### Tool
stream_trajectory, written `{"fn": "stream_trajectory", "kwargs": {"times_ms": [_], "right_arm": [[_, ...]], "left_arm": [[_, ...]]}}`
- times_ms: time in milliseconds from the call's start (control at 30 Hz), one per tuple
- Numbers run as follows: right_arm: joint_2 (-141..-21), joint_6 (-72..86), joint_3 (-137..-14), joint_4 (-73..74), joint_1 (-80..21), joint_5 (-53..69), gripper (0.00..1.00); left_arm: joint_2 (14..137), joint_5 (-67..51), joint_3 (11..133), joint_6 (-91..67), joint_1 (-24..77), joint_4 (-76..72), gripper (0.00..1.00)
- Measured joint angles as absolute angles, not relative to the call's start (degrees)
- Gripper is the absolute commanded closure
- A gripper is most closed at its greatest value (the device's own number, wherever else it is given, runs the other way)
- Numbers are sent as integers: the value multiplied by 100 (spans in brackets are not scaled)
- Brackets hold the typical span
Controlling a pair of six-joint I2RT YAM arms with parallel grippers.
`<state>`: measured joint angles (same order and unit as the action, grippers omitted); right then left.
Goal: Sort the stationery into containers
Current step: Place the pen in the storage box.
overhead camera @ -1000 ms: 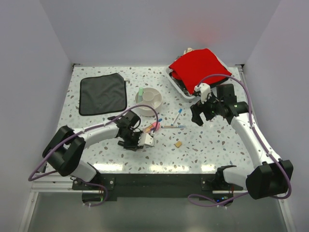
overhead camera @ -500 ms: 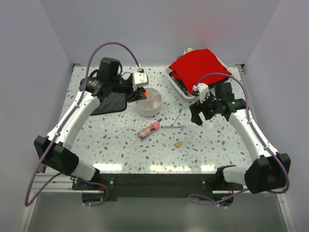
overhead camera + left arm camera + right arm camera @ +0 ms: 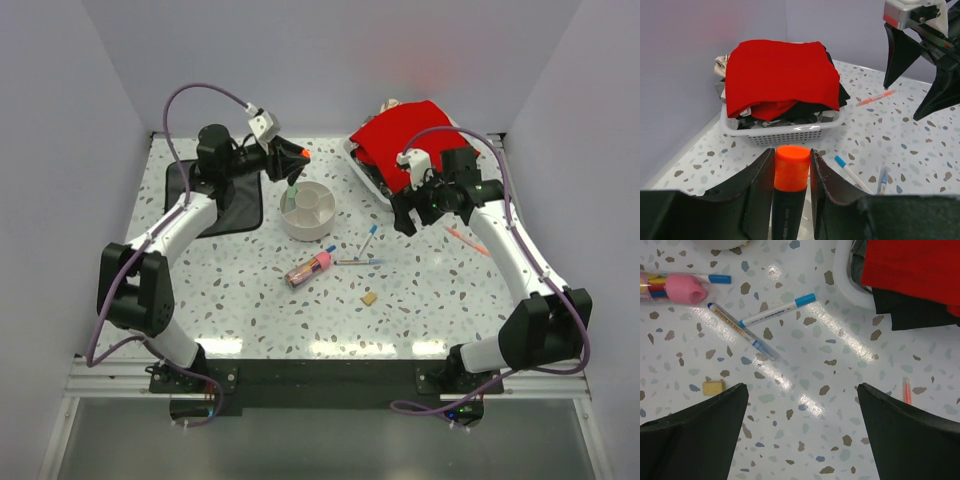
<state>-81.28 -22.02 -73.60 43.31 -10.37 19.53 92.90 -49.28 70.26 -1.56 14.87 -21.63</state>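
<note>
My left gripper (image 3: pixel 292 160) hangs above the back left rim of the round off-white bowl (image 3: pixel 320 222). It is shut on the orange-and-black highlighter (image 3: pixel 789 167), whose orange cap sticks out between the fingers. A pale green highlighter (image 3: pixel 291 191) stands in the bowl. The pink-capped clear tube of coloured sticks, two blue-tipped pens (image 3: pixel 777 310) (image 3: pixel 741 332) and the tan eraser (image 3: pixel 713 387) lie on the table in front of the bowl. My right gripper (image 3: pixel 415 212) hovers open to the right of the pens, with nothing between its fingers (image 3: pixel 700 435).
The white tray (image 3: pixel 785 133) with the red cloth (image 3: pixel 410 135) stands at the back right. A black cloth (image 3: pixel 238 200) lies at the back left, under my left arm. A thin orange pen (image 3: pixel 466 239) lies under my right arm.
My left arm has swung from the front middle of the table to the back, bringing the highlighter up over the bowl. My right gripper has shifted slightly back.
</note>
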Motion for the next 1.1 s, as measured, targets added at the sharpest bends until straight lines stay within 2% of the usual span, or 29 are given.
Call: {"fn": "stream_trajectory", "kwargs": {"times_ms": [467,1100], "right_arm": [[-8132,-2167,-7369,4351,-1037,1741,5],[-8141,-2150,-7369,4370,-1037,1737,5]], "left_arm": [[9900,-4580,6392,-1590,1031,-3693,100],[10407,-4372,6018,-2102,919,-4202,100]]}}
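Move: The left hand holds the black, orange-capped pen upright, high over the round storage box; the box's middle lies about 27 cm below, a centimetre back and 2 cm to the right. The green highlighter already standing in the box is some 2 cm ahead and 3 cm left, 24 cm down. The pink pen bottle is about 17 cm back and 2 cm right; the black mat lies 23 cm left, 4 cm ahead. From the right hand, the box is roughly 6 cm ahead, 21 cm left and 16 cm below. Still pinching the black pen near its orange cap, the left hand lowers it some 10 cm towards the box's left-hand compartments, shifting about 4 cm forward and 4 cm left. It first eases forward, then sinks leftward while the fingers tip down about 15 degrees and turn slightly counter-clockwise, slows, and finally goes almost straight down. ##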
